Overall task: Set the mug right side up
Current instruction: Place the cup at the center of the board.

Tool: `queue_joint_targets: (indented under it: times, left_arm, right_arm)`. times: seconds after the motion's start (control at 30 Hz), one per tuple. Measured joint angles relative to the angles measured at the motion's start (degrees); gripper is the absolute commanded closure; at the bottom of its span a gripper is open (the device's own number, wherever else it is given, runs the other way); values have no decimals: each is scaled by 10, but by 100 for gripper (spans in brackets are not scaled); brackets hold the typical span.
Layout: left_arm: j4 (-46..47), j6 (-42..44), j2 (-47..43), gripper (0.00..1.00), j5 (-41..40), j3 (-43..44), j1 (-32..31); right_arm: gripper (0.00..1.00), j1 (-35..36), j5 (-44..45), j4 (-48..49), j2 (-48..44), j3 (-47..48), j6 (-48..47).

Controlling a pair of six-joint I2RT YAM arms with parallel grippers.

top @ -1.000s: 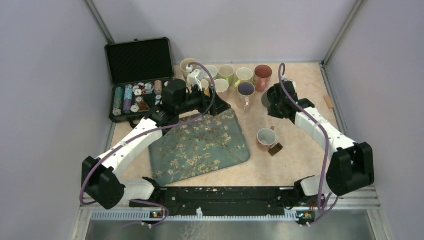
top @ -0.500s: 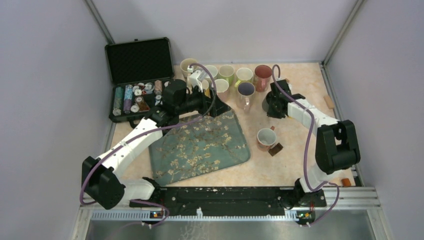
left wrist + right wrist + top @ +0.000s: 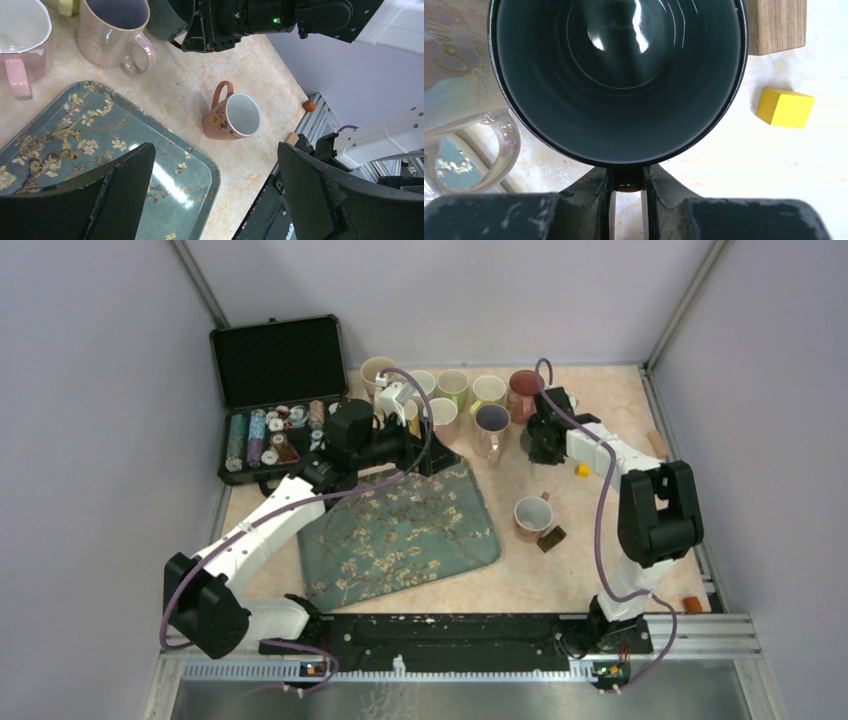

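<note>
The dark green mug (image 3: 619, 75) fills the right wrist view, its open mouth facing the camera and the tabletop showing around it. My right gripper (image 3: 626, 187) is shut on its handle at the near rim. In the top view the right gripper (image 3: 541, 436) is at the back right of the table and covers most of the mug (image 3: 528, 444). The left wrist view catches the mug (image 3: 165, 17) at its top edge. My left gripper (image 3: 215, 195) hangs open over the floral tray (image 3: 75, 135), holding nothing.
A pink flowered mug (image 3: 531, 517) stands upright right of the tray (image 3: 400, 530), a brown block (image 3: 551, 538) beside it. Several mugs (image 3: 470, 390) line the back. A yellow cube (image 3: 785, 107) and a wooden block (image 3: 776, 25) lie near the dark mug. A black case (image 3: 275, 400) sits back left.
The right arm has lowered its gripper and the dark mug. A yellow cube has come into view. The left arm has not moved.
</note>
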Motion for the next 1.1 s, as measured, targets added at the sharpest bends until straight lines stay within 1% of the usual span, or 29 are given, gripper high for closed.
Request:
queue_joint_targets:
  times: [0.43, 0.57, 0.7, 1.1]
  left_arm:
    - [-2, 0, 0, 1, 4, 0, 1]
    - [-3, 0, 0, 1, 4, 0, 1]
    - [-4, 0, 0, 1, 4, 0, 1]
    - [-7, -3, 0, 1, 4, 0, 1]
  right_arm:
    - [99, -1, 14, -20, 38, 28, -11]
    - [91, -1, 15, -25, 49, 41, -11]
    - [76, -1, 15, -32, 54, 49, -10]
    - [48, -2, 17, -23, 55, 72, -9]
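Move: The right hand has the dark green mug upright by its handle, bottom just over the table; its bare set-down spot is about 7 cm ahead and some 7 cm below. The red mug stands about 15 cm ahead and 3 cm left of the hand, the pearly mug 7 cm ahead and 12 cm left, the yellow cube 3 cm ahead and 11 cm right. From the left hand the spot lies some 15 cm ahead, 22 cm right and 27 cm below. The right hand, still pinching the dark green mug's handle, eases down a little over 1 cm and about 1 cm forward to set the mug on the table in the gap beside the pearly mug and behind the red one, and pauses there. The fingers then open to nearly half their range and let go of the handle, while the hand rises about 1.5 cm and slides as far forward, leaving the handle free between the parted tips. ##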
